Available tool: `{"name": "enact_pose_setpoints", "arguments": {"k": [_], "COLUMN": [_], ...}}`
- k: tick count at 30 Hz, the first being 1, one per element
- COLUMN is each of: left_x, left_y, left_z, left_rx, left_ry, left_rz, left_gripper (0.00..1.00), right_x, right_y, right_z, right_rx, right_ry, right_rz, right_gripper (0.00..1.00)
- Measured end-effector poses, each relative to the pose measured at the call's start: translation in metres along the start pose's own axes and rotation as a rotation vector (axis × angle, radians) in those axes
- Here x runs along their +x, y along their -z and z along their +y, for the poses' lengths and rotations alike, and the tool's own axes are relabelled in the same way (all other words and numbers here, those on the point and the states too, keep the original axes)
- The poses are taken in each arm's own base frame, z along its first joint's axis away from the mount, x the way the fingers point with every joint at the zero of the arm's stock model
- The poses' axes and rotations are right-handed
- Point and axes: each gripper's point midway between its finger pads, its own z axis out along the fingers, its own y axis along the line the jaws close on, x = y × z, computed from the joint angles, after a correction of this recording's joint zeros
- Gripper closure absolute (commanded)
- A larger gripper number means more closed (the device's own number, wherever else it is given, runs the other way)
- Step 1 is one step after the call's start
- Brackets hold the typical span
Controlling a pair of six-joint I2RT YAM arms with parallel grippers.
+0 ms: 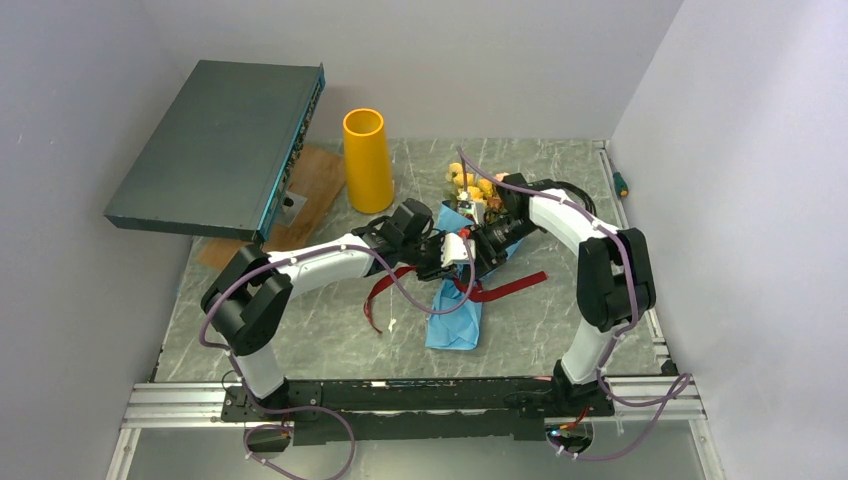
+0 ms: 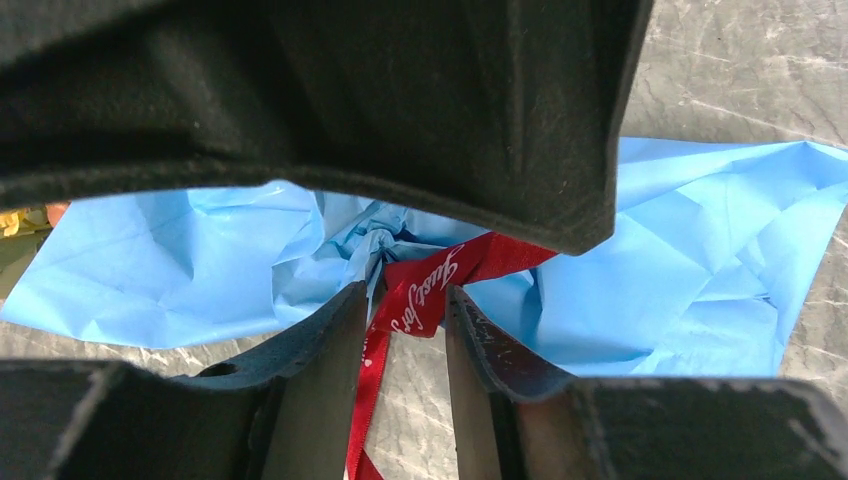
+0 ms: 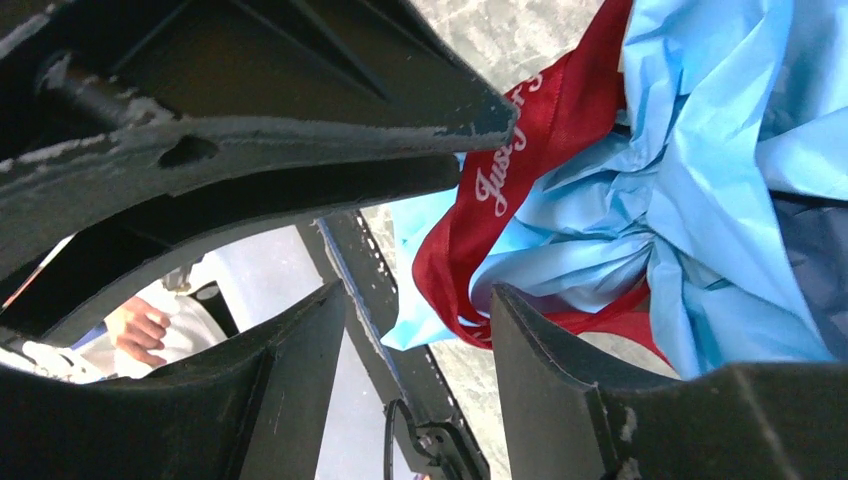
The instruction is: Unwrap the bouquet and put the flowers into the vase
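Observation:
The bouquet lies mid-table, its crinkled blue paper [image 1: 455, 318] spread toward me and the flowers [image 1: 470, 185] at its far end. A dark red ribbon [image 1: 512, 288] trails from its waist to both sides. The orange-yellow vase [image 1: 367, 160] stands upright at the back left. My left gripper [image 1: 450, 256] and right gripper [image 1: 487, 243] meet nose to nose over the tied waist. In the left wrist view the left gripper [image 2: 405, 292] stands open, the ribbon [image 2: 420, 295] hanging loose in the gap in front of the paper [image 2: 690, 270]. The right gripper [image 3: 418, 292] is open with nothing between its fingers; ribbon [image 3: 500, 200] and paper [image 3: 700, 230] lie just past its right fingertip.
A dark grey flat box [image 1: 220, 140] leans at the back left over a wooden board [image 1: 312, 185], close to the vase. A small green and orange tool [image 1: 621, 185] lies by the right rail. The metal frame [image 1: 400, 400] runs along the near edge.

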Motion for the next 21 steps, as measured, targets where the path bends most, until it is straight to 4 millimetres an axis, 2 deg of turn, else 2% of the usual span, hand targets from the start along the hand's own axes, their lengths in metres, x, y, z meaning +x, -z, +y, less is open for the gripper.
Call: {"name": "enact_pose_setpoints", "arguments": {"k": [7, 13, 17, 20, 21], "left_x": [0.000, 0.010, 0.024, 0.026, 0.026], "left_y": [0.000, -0.008, -0.016, -0.016, -0.016], "left_z": [0.000, -0.001, -0.004, -0.003, -0.002], "left_rx": [-0.002, 0.010, 0.020, 0.011, 0.009], "left_ry": [-0.001, 0.012, 0.031, 0.043, 0.044], "left_rz": [0.000, 0.018, 0.049, 0.058, 0.059], "left_gripper": [0.59, 0.60, 0.75, 0.96, 1.00], "right_x": [-0.005, 0.007, 0.011, 0.012, 0.012], "right_y": [-0.008, -0.016, -0.017, -0.017, -0.017], "right_z": [-0.010, -0.020, -0.022, -0.023, -0.023], "right_rx": [0.014, 0.029, 0.036, 0.042, 0.043], "right_ry": [0.002, -0.022, -0.027, -0.026, -0.026], "right_rz": [-0.008, 0.026, 0.035, 0.038, 0.039], "right_gripper": [0.52, 0.69, 0.83, 0.86, 0.87]}}
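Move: The red ribbon's left strand lies about 4 cm below the left gripper, barely 1 cm to its right. The gathered neck of the blue wrapper is about 2 cm ahead and 3 cm right of that hand, 5 cm below. The right gripper has the ribbon's near loop about 4 cm below, 1 cm back; from it the neck is some 6 cm ahead and 3 cm left, and the flowers about 16 cm ahead, 2 cm left. Lower both half-open grippers nearly straight down about 3 cm onto the red ribbon, one on each side of the wrapper's gathered neck, the right starting first. Shut the right fingers steadily on the way down around the near loop; hold the left opening until that hand is nearly down, then close it quickly on the left strand. ##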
